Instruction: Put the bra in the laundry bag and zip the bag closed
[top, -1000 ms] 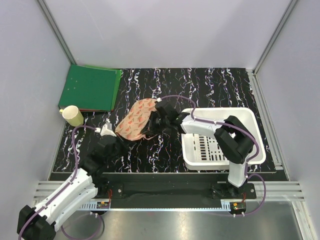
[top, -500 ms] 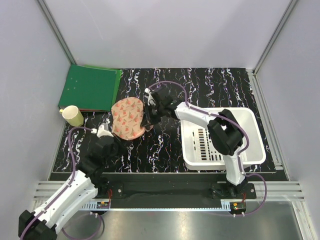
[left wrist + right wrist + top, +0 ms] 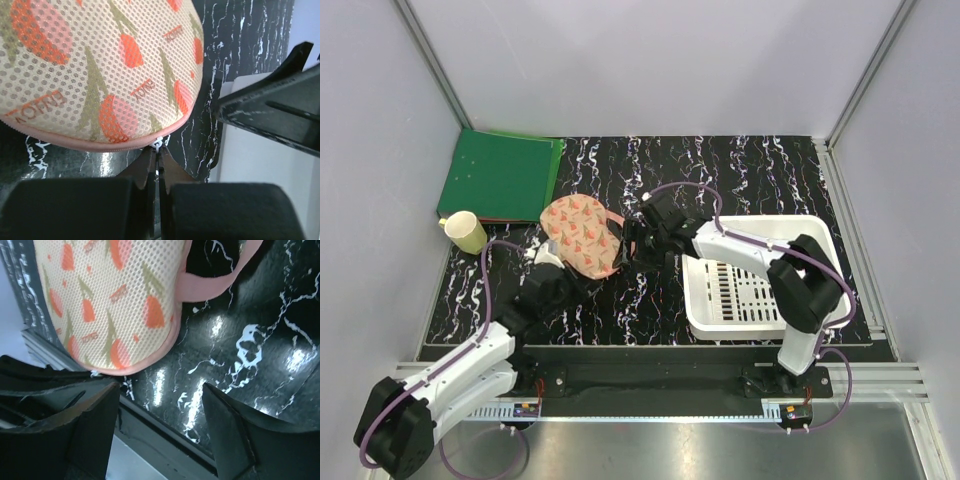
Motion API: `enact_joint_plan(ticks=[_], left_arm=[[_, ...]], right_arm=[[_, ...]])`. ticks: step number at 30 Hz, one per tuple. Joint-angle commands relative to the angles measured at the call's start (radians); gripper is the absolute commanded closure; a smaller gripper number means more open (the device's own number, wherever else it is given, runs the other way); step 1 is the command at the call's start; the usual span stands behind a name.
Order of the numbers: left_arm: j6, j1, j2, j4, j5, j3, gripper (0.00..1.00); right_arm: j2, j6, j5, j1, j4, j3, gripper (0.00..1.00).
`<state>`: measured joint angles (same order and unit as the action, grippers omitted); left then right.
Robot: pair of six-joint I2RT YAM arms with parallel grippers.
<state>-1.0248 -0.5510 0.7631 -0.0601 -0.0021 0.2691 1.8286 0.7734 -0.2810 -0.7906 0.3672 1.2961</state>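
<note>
The laundry bag, peach mesh with red-orange prints, lies closed on the black marbled table; its pink loop strap sticks out on the right. My left gripper sits at the bag's near edge, shut on the small white zipper pull at the pink seam. My right gripper stands open just right of the bag, with nothing but bare table between its fingers. The bra is not in view.
A white slotted basket stands at the right under the right arm. A green folder and a pale yellow cup sit at the back left. The table's near edge rail runs below the right gripper.
My right gripper has opened, let go of the bag's right edge and drawn back to the right. The bag has turned from slanted to rounder. The left gripper stays shut at its seam.
</note>
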Motion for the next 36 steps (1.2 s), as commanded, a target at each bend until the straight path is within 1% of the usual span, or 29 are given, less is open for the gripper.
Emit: enact_joint_plan(ticks=[1, 5, 8, 12, 14, 15, 16, 18, 20, 22, 23, 24, 25, 27, 28, 29, 31, 34, 36], left_arm=[[0.002, -0.009, 0.004, 0.097, 0.025, 0.055, 1.0], [-0.014, -0.017, 0.001, 0.105, 0.027, 0.051, 1.0], [-0.02, -0.021, 0.001, 0.114, 0.031, 0.055, 1.0], [-0.008, -0.03, 0.008, 0.114, 0.031, 0.082, 1.0], [0.003, -0.032, 0.027, 0.112, 0.036, 0.093, 1.0], [0.006, -0.032, 0.034, 0.114, 0.04, 0.099, 1.0], [0.011, -0.032, 0.045, 0.112, 0.043, 0.108, 1.0], [0.022, -0.033, 0.065, 0.108, 0.047, 0.116, 1.0], [0.038, -0.03, 0.074, 0.091, 0.03, 0.13, 1.0], [0.069, -0.015, 0.081, 0.033, 0.017, 0.154, 1.0], [0.077, -0.001, 0.084, -0.037, 0.005, 0.162, 1.0], [0.084, 0.014, 0.084, -0.061, 0.005, 0.168, 1.0], [0.106, 0.064, 0.081, -0.076, 0.005, 0.168, 1.0], [0.121, 0.118, 0.068, -0.148, 0.005, 0.173, 1.0], [0.14, 0.173, 0.065, -0.176, 0.004, 0.177, 1.0], [0.149, 0.198, 0.061, -0.219, -0.019, 0.182, 1.0], [0.163, 0.258, 0.059, -0.239, -0.024, 0.179, 1.0], [0.173, 0.302, 0.076, -0.256, -0.03, 0.171, 1.0], [0.183, 0.313, 0.105, -0.231, -0.032, 0.17, 1.0]], right_arm=[[-0.074, 0.127, 0.002, -0.009, -0.152, -0.052, 0.25], [-0.045, 0.243, -0.047, -0.019, -0.316, -0.103, 0.26], [-0.009, 0.311, -0.067, -0.022, -0.358, -0.103, 0.29], [0.011, 0.342, -0.057, -0.025, -0.399, -0.101, 0.34], [0.017, 0.339, -0.031, -0.024, -0.399, -0.098, 0.41], [0.02, 0.334, -0.023, -0.024, -0.399, -0.092, 0.46], [0.023, 0.328, -0.012, -0.022, -0.398, -0.09, 0.62], [0.043, 0.31, -0.014, -0.006, -0.386, -0.081, 0.81], [0.06, 0.281, -0.04, 0.019, -0.384, -0.081, 0.94], [0.058, 0.25, -0.044, 0.034, -0.373, -0.086, 0.96], [0.057, 0.215, -0.047, 0.04, -0.337, -0.08, 0.97], [0.057, 0.199, -0.053, 0.06, -0.323, -0.078, 0.98], [0.057, 0.185, -0.084, 0.071, -0.314, -0.077, 0.99], [0.058, 0.152, -0.113, 0.105, -0.304, -0.078, 1.0], [0.058, 0.136, -0.142, 0.117, -0.298, -0.078, 1.0], [0.061, 0.104, -0.159, 0.126, -0.292, -0.067, 1.0], [0.07, 0.073, -0.199, 0.143, -0.262, -0.051, 1.0], [0.106, 0.011, -0.23, 0.145, -0.209, 0.0, 1.0], [0.116, -0.026, -0.241, 0.146, -0.189, 0.034, 1.0]])
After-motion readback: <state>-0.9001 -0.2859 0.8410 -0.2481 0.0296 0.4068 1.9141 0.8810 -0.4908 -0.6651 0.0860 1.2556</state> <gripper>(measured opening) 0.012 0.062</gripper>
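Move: Just 3 cm left of the open right hand, about 1 cm ahead and slightly below it, is the laundry bag's near right corner. From the right hand, the bag's middle is roughly 6 cm ahead and 9 cm left, and the pink strap some 9 cm ahead, 1 cm left, both lower. The left hand already grips the zipper pull; the corner lies about 4 cm ahead and 5 cm right of it, and the bag's middle about 10 cm ahead, 2 cm left, slightly lower. Reaching left about 4 cm, rising slightly and rolling, the right hand shuts its fingers on the bag's near right corner, then draws it some 3 cm right and forward. The left hand, still pinching the zipper pull, first lifts a couple of centimetres, drifting right, then sweeps about 8 cm left while going forward and sinking again, away from the corner. ##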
